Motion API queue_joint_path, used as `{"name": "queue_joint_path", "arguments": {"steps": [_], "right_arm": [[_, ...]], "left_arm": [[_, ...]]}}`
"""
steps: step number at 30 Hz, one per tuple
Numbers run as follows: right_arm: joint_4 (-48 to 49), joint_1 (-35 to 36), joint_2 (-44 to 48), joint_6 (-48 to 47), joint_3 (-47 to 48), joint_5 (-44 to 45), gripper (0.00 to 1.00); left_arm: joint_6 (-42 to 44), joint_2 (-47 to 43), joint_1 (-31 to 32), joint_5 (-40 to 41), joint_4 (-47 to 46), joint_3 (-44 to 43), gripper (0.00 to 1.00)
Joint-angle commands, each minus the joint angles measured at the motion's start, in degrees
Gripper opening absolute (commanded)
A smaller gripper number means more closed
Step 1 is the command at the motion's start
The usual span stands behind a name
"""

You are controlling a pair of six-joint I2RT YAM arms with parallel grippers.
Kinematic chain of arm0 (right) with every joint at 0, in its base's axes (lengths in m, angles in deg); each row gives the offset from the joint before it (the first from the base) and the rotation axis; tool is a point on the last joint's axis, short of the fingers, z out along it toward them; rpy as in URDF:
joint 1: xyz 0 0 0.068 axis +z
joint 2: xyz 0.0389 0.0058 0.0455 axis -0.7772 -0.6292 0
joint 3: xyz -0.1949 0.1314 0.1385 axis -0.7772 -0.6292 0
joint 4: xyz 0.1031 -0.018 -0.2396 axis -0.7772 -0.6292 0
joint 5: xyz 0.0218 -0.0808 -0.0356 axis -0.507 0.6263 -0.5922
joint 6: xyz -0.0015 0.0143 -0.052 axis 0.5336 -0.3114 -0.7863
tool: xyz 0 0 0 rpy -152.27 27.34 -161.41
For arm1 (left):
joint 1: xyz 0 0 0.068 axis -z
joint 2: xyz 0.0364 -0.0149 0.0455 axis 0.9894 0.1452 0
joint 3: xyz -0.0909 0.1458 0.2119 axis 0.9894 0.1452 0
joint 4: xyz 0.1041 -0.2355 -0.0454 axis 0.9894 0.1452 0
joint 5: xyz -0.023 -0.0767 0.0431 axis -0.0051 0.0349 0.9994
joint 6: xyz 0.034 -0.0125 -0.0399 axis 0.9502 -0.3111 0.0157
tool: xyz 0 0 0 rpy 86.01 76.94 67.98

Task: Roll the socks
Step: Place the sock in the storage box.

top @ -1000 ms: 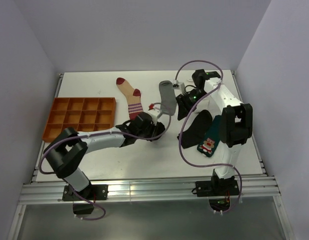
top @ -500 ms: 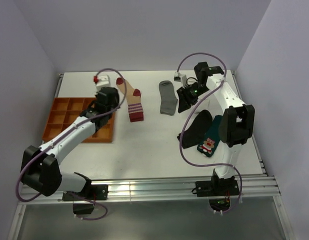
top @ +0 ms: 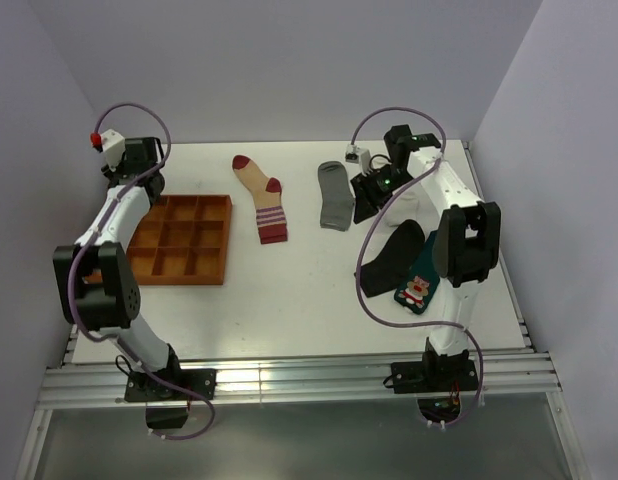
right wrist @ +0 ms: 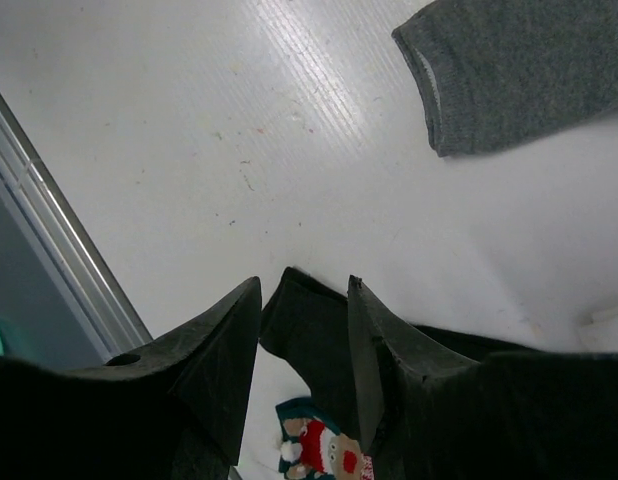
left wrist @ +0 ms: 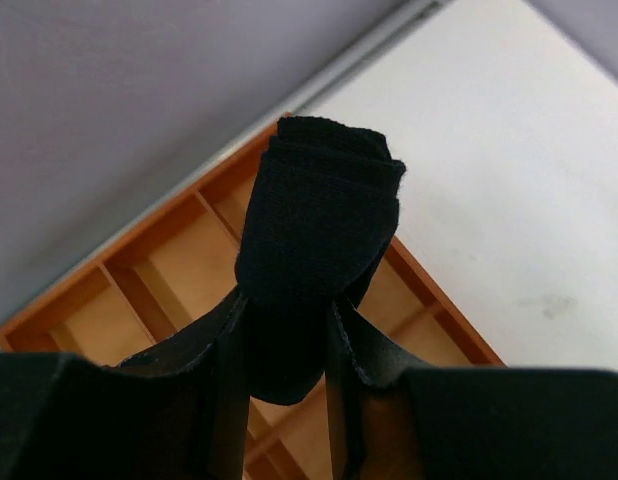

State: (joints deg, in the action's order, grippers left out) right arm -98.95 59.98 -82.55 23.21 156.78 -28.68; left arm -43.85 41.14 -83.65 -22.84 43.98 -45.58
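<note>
A rolled black sock (left wrist: 314, 230) is pinched in my left gripper (left wrist: 289, 330), which is shut on it and hangs above the back left corner of the orange tray (left wrist: 139, 232). In the top view the left gripper (top: 147, 178) is at the far left. My right gripper (top: 366, 203) stands open with nothing held, beside the grey sock (top: 334, 195). In the right wrist view a flat black sock (right wrist: 309, 340) shows on the table between the fingers of the right gripper (right wrist: 305, 290), with the teal Christmas sock (right wrist: 319, 450) below it. The beige red-striped sock (top: 261, 195) lies at back centre.
The orange compartment tray (top: 225, 245) sits at the left of the table, close to the left wall. The flat black sock (top: 389, 258) and the teal Christmas sock (top: 419, 280) lie by the right arm's elbow. Purple cables loop above both wrists.
My left arm has swung from the table's middle to the far left over the tray, with the rolled black sock in its jaws. The right gripper has shifted slightly back.
</note>
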Motion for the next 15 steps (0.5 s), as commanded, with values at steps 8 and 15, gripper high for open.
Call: {"name": "queue_joint_path", "arguments": {"steps": [8,15], "right_arm": [[1.8,-0.1,-2.8,-1.1,1.5,-0.9,0.47],[2.2,-0.5,-2.8,-1.6,0.1,-0.7,0.46]], "left_arm": [[5.4,14.8,-1.4,3.8,6.2,-12.9,0.0],[5.3,20.2,-1.4,1.5,10.4,-16.1,0.0]]}}
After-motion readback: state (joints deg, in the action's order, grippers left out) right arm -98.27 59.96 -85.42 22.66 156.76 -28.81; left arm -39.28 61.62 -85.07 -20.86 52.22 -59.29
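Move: The left hand holds the rolled black sock above the storage box. The empty far-left corner compartment lies roughly 5 cm ahead, 5 cm to the left and 17 cm below. The compartment next to it is about 5 cm ahead and 4 cm to the right, and the tan-and-red sock some 9 cm ahead and 29 cm to the right, both at table level. From the right hand, the corner compartment is about 12 cm ahead, 61 cm to the left and 12 cm lower. The left hand sinks about 8 cm towards the far-left end of the storage box, easing some 3 cm forward as it goes and about 2 cm left early on, its fingers still shut on the rolled black sock. Meanwhile the wrist tips the fingers and the sock nearly 20 degrees further down towards the compartments, while the empty right hand sinks about 2 cm above the table with its fingers staying part open. ##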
